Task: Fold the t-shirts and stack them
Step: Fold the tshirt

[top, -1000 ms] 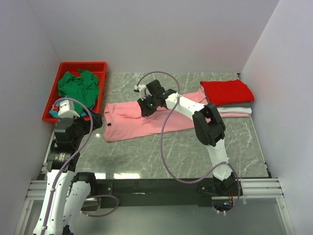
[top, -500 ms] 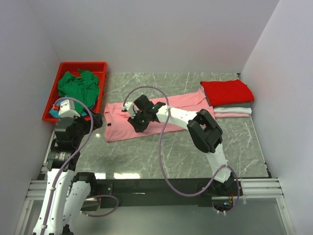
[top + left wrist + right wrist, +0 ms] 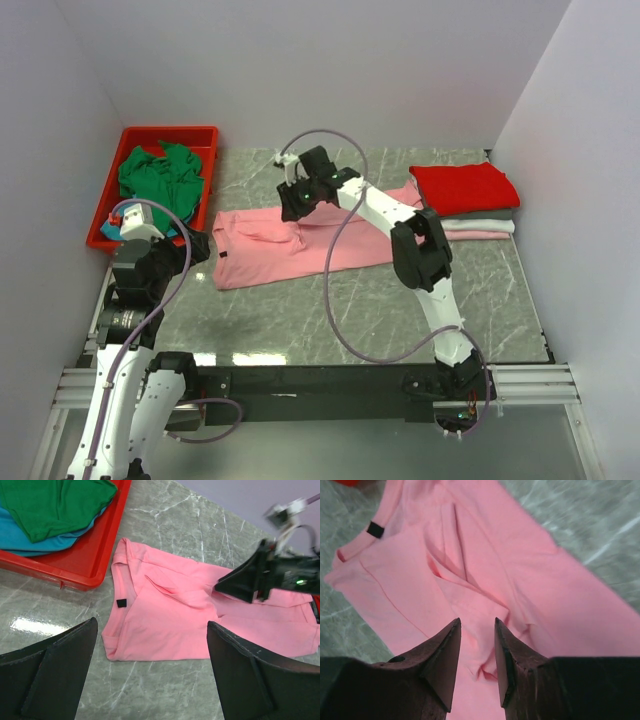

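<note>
A salmon pink t-shirt (image 3: 290,250) lies spread on the marble table, wrinkled in the middle, its dark neck label (image 3: 120,603) at the left. My right gripper (image 3: 292,203) hovers over the shirt's far edge. In the right wrist view its jaws (image 3: 477,621) stand apart just above a raised crease of pink cloth (image 3: 485,570) and hold nothing. My left gripper (image 3: 151,625) is wide open, up above the table near the shirt's left end. A folded red t-shirt (image 3: 465,188) tops a stack at the right. Green (image 3: 160,175) and teal (image 3: 30,535) t-shirts lie in the bin.
The red plastic bin (image 3: 135,135) sits at the far left against the wall. The folded stack has pale layers (image 3: 480,225) under the red one and touches the pink shirt's right end. White walls close in on the table at left, back and right.
My right gripper swung toward the shirt's left middle, then drew back to its far edge while its jaws widened. The left arm has stayed put.
</note>
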{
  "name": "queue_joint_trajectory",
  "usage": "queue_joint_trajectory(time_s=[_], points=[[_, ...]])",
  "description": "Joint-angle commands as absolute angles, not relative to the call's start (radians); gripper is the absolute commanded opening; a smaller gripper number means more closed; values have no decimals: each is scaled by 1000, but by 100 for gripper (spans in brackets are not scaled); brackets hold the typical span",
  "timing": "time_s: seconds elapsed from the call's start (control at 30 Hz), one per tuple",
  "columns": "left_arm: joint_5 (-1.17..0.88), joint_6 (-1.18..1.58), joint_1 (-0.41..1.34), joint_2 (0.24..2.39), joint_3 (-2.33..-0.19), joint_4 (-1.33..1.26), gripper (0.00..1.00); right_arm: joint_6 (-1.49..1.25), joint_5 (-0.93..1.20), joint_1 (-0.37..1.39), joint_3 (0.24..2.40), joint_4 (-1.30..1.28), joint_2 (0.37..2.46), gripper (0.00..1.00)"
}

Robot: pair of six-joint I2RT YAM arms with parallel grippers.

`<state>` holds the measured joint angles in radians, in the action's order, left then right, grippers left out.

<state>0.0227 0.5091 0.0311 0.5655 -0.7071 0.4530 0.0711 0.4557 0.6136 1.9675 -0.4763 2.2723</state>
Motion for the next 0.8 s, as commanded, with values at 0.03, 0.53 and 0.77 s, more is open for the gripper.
queue_joint_trajectory(time_s=[0.03, 0.53, 0.77], points=[[8, 502, 28, 566, -706, 414, 95, 21, 483, 637, 2022, -522, 2338, 41], [8, 502, 28, 566, -704, 414, 95, 37, 482, 635, 2005, -512, 2358, 43], [8, 502, 28, 564, -706, 414, 95, 18, 482, 624, 2017, -482, 2333, 43]])
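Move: The right hand hangs over the middle of the pink t-shirt. The loose end of its folded-over flap lies about 8 cm below, 3 cm to the right and 1 cm back. The shirt's black tag is some 16 cm left and 6 cm back of this hand; the middle of the red bin is about 29 cm left and 10 cm farther out. From the left hand, the flap end lies roughly 16 cm ahead, 24 cm right and 22 cm below. Right at the flap's loose end, though contact with the cloth can't be made out, the right hand drops quickly by about 6 cm, easing some 2 cm back. It tips about 10 degrees on the way, then stays low over the shirt, its fingers still pointing left and down and still partly open. ##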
